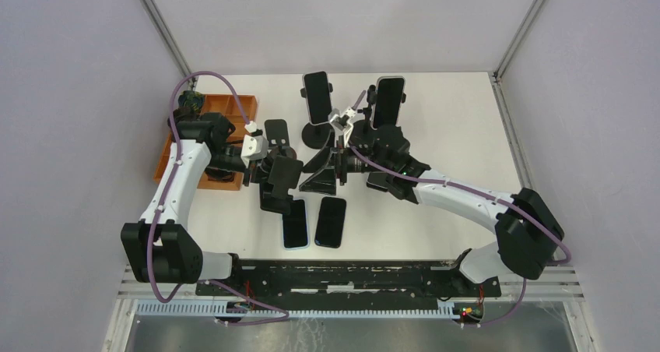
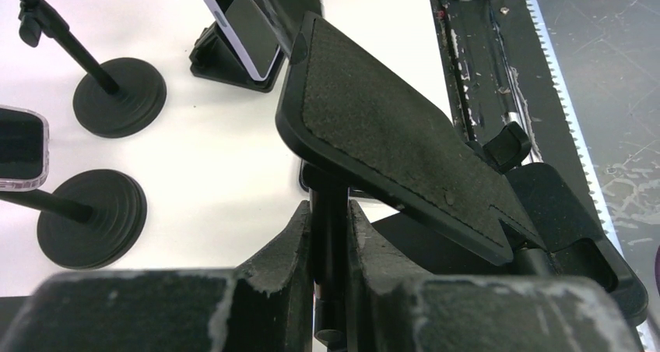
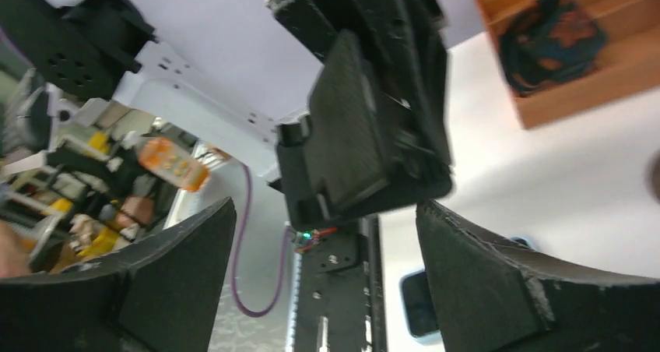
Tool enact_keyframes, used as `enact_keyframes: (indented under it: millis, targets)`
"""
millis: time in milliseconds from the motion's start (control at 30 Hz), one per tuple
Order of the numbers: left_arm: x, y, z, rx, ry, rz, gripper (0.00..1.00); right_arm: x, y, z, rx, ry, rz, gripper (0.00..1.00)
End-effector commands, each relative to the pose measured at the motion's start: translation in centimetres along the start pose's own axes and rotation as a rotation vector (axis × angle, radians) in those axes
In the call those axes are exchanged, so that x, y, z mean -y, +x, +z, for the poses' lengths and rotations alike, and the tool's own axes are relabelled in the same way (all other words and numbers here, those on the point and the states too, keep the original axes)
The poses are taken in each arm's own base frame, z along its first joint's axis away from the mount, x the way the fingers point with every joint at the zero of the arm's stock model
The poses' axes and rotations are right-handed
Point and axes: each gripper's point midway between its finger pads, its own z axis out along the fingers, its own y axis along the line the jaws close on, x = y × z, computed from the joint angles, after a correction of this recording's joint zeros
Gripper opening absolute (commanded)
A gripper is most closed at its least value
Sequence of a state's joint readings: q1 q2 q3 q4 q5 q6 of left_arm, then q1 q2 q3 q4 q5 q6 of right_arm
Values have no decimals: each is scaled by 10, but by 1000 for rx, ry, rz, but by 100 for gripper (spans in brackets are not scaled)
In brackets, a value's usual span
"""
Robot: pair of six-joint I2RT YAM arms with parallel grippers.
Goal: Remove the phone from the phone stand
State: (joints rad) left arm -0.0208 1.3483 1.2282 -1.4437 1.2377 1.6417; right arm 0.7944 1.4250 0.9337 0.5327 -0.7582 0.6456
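Note:
My left gripper is shut on the thin post of a black phone stand, whose padded plate is bare. In the top view this stand sits left of centre, by the left gripper. Just in front of it two phones lie flat on the table. Beyond the held stand a lilac-edged phone leans in a low black stand. My right gripper hovers there, open, its fingers wide apart closing on the bare plate.
Two more phones stand on tall round-based stands at the back. An orange tray holding a dark object sits at the left, under the left arm. The metal rail runs along the near edge.

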Motion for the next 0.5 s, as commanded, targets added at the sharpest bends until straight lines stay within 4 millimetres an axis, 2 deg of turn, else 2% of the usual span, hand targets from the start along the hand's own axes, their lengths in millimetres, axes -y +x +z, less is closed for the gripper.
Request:
enact_keyframes:
  millis: [0, 100, 300, 400, 467]
  targets:
    - [5, -21, 2, 79, -3, 72, 2, -42, -17, 22, 39, -185, 16, 88]
    - [5, -22, 2, 77, -5, 82, 2, -51, -15, 28, 53, -231, 51, 79]
    - [5, -24, 3, 93, -6, 93, 3, -58, -13, 32, 89, -278, 112, 56]
    - [7, -23, 4, 94, -3, 103, 5, -59, -19, 34, 126, -294, 136, 40]
    - [8, -22, 4, 92, -2, 106, 16, -60, -22, 34, 145, -311, 151, 28]
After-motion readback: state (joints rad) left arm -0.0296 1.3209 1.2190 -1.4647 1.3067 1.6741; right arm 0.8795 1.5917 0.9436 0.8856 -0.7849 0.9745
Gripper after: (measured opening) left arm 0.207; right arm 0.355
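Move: I still hold the empty black phone stand in my left hand; its upper plate is about 5 cm to that hand's right, 1 cm back and 2 cm higher. From my open right hand, the plate is some 6 cm left and 2 cm back, about level. Roughly 25 cm below the right hand lie the dark phone, 3 cm right and 2 cm back, and the blue-edged phone, 6 cm left and 3 cm back. I bring my right hand about 5 cm left and back to the edge of the stand's upper plate, rolling the wrist some 15 degrees and shutting the fingers from nearly wide open to about a third, with the plate's edge between them. My left hand keeps its grip on the stem and lifts the stand a little. ##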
